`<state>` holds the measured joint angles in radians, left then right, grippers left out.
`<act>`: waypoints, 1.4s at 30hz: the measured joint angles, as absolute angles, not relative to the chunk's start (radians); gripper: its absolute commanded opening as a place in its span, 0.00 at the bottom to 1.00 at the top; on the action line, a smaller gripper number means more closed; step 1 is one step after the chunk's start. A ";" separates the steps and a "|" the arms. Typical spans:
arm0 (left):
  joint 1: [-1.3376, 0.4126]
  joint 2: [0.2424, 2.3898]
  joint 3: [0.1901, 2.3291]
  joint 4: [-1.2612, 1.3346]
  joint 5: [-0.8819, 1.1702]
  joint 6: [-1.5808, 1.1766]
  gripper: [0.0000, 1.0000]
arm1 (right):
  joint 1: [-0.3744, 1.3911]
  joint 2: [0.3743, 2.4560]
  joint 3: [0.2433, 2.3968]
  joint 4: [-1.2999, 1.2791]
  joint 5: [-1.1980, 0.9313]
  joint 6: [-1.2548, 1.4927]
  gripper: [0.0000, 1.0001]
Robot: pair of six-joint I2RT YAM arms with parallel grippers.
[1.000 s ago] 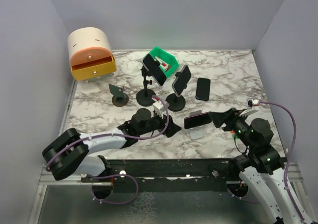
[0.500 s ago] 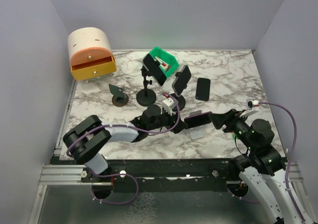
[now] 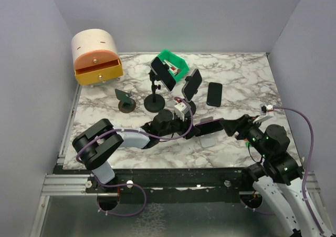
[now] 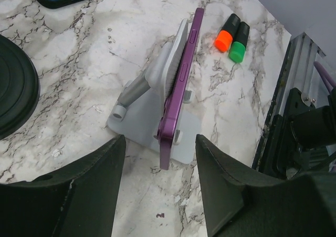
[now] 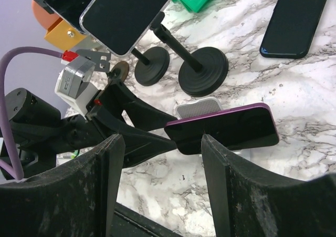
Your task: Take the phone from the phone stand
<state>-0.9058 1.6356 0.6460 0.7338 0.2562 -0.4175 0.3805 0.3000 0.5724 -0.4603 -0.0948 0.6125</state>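
A purple phone (image 5: 226, 134) lies on its long edge on a low grey stand (image 5: 198, 108) at the front middle of the table. In the left wrist view the phone (image 4: 181, 84) is edge-on against the stand (image 4: 142, 108). My left gripper (image 4: 160, 195) is open, its jaws on either side of the phone's near end without touching it. In the top view the left gripper (image 3: 197, 125) is just left of the phone (image 3: 211, 123). My right gripper (image 5: 163, 189) is open and empty, a short way in front of the phone, and sits right of it in the top view (image 3: 229, 126).
Two dark phones (image 3: 163, 72) (image 3: 192, 84) stand on black pole stands behind. A black phone (image 3: 214, 94) lies flat at the right. A green bin (image 3: 173, 63), an orange drawer unit (image 3: 97, 55) and a small stand (image 3: 125, 99) are further back. Orange and green caps (image 4: 231, 37) lie past the stand.
My left arm has reached to the right, bringing its open gripper up to the purple phone's left end. The right arm and the phone have not moved.
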 measured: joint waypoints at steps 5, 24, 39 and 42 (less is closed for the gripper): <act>-0.906 1.649 0.648 0.740 0.257 -0.418 0.51 | 0.381 0.308 0.580 -0.464 -0.095 0.616 0.65; -0.906 1.689 0.666 0.785 0.289 -0.426 0.36 | 0.381 0.307 0.582 -0.466 -0.094 0.628 0.65; -0.912 1.665 0.648 0.806 0.303 -0.426 0.00 | 0.381 0.299 0.582 -0.472 -0.093 0.628 0.65; -0.912 1.639 0.634 0.802 0.303 -0.426 0.00 | 0.381 0.294 0.582 -0.474 -0.093 0.628 0.65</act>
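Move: The phone's middle lies about 6 cm to my left hand's right and 2 cm ahead, at its height; its near end is already between my open fingers, with the phone stand's foot about 9 cm beneath its middle. The black round base is some 18 cm ahead, 3 cm left; the markers roughly 29 cm right and 2 cm ahead, all on the table. From my right hand the phone is about 9 cm ahead, 3 cm left, 12 cm below. I close my left fingers on the phone's left end, one pad on its screen and the other on its back, while easing about 1 cm farther right along the phone. Once I have it pinched, I begin drawing back and up by roughly 1 cm each, with a trace to the left. ##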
